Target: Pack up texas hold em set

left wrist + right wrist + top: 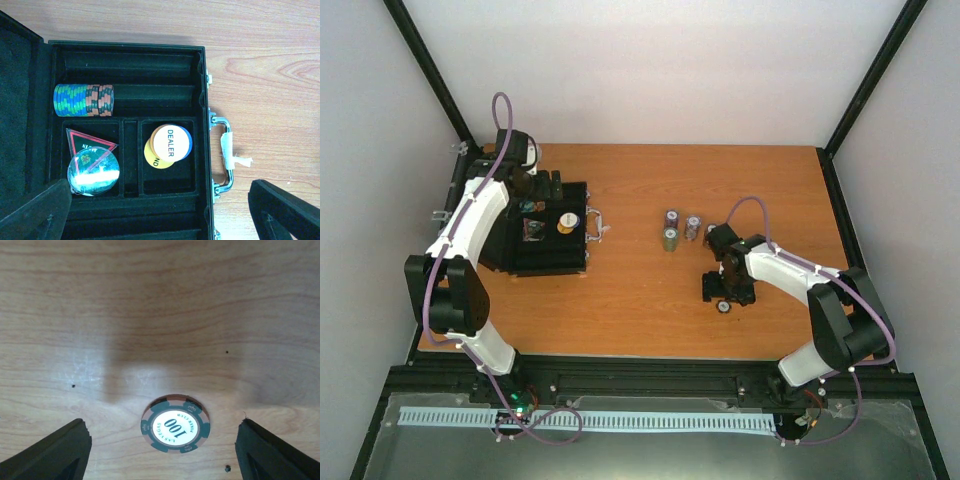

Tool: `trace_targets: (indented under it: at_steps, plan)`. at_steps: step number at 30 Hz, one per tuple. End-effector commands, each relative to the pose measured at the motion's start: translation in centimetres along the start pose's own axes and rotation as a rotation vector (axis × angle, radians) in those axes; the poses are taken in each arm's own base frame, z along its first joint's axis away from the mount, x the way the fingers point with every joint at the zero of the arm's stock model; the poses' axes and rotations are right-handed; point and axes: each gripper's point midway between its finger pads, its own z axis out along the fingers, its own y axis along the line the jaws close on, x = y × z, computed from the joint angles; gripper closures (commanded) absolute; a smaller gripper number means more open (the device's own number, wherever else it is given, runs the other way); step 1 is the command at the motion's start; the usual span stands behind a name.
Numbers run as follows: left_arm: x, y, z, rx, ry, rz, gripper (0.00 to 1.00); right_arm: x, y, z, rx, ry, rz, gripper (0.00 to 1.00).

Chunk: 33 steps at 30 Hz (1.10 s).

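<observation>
The black case (548,262) lies open at the table's left, its silver handle (226,155) toward the middle. Inside it are a row of striped chips (83,100), dealer discs (170,142), a dark triangular token (82,140) and a shiny round disc (93,172). My left gripper (160,220) hovers open above the case, holding nothing. Four small chip stacks (671,228) stand mid-table. A green-and-brown chip marked 100 (175,429) sits on the wood between the fingers of my open right gripper (162,455), touching neither finger.
The wooden table (650,310) is bounded by black frame posts and white walls. The case's lid (20,115) stands raised to the left of its tray. A strip of white tape (235,159) hangs from the handle.
</observation>
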Motion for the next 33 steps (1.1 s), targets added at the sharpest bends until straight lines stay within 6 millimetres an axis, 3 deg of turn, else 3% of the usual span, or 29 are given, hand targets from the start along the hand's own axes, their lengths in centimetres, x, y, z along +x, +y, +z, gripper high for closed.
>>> trace_targets:
  at_steps: [1, 11, 18, 28, 33]
  plan:
    - [-0.6, 0.2, -0.7, -0.003, -0.017, -0.015, 0.0, 1.3, -0.3, 1.3, 0.008, 0.046, 0.01, 0.22]
    - [-0.4, 0.4, -0.8, -0.012, -0.016, -0.011, 0.0, 2.4, -1.0, 3.0, 0.032, 0.092, 0.016, 0.29]
    - [-0.6, 0.3, -0.7, -0.007, -0.015, -0.011, 0.0, 2.5, -0.8, 3.4, 0.026, 0.099, 0.015, 0.52]
    - [-0.4, 0.3, -0.6, -0.007, -0.014, -0.007, 0.0, 2.2, -0.5, 3.3, 0.009, 0.093, 0.014, 0.67]
    - [-0.4, 0.3, -0.6, -0.008, -0.015, -0.007, 0.0, 1.9, -0.3, 2.9, 0.007, 0.084, 0.012, 0.69]
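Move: The loose 100 chip I'm after with my right hand lies just under and behind my fingers: about 2 cm back, 1 cm to the right and 2 cm down. Roughly 13 cm ahead stand a brown chip stack some 2 cm to the left and a green stack about 11 cm to the left. The pale stack is about 16 cm ahead and 6 cm left. From my left hand, the chip lies some 22 cm back, 42 cm right and 19 cm lower. I drop my right hand about 2 cm onto the chip while drawing it back some 1.5 cm and a little to the right, fingers pointing almost straight down and straddling the chip. Then, staying low, I close from wide open to a chip's width and pinch its rim from both sides. ##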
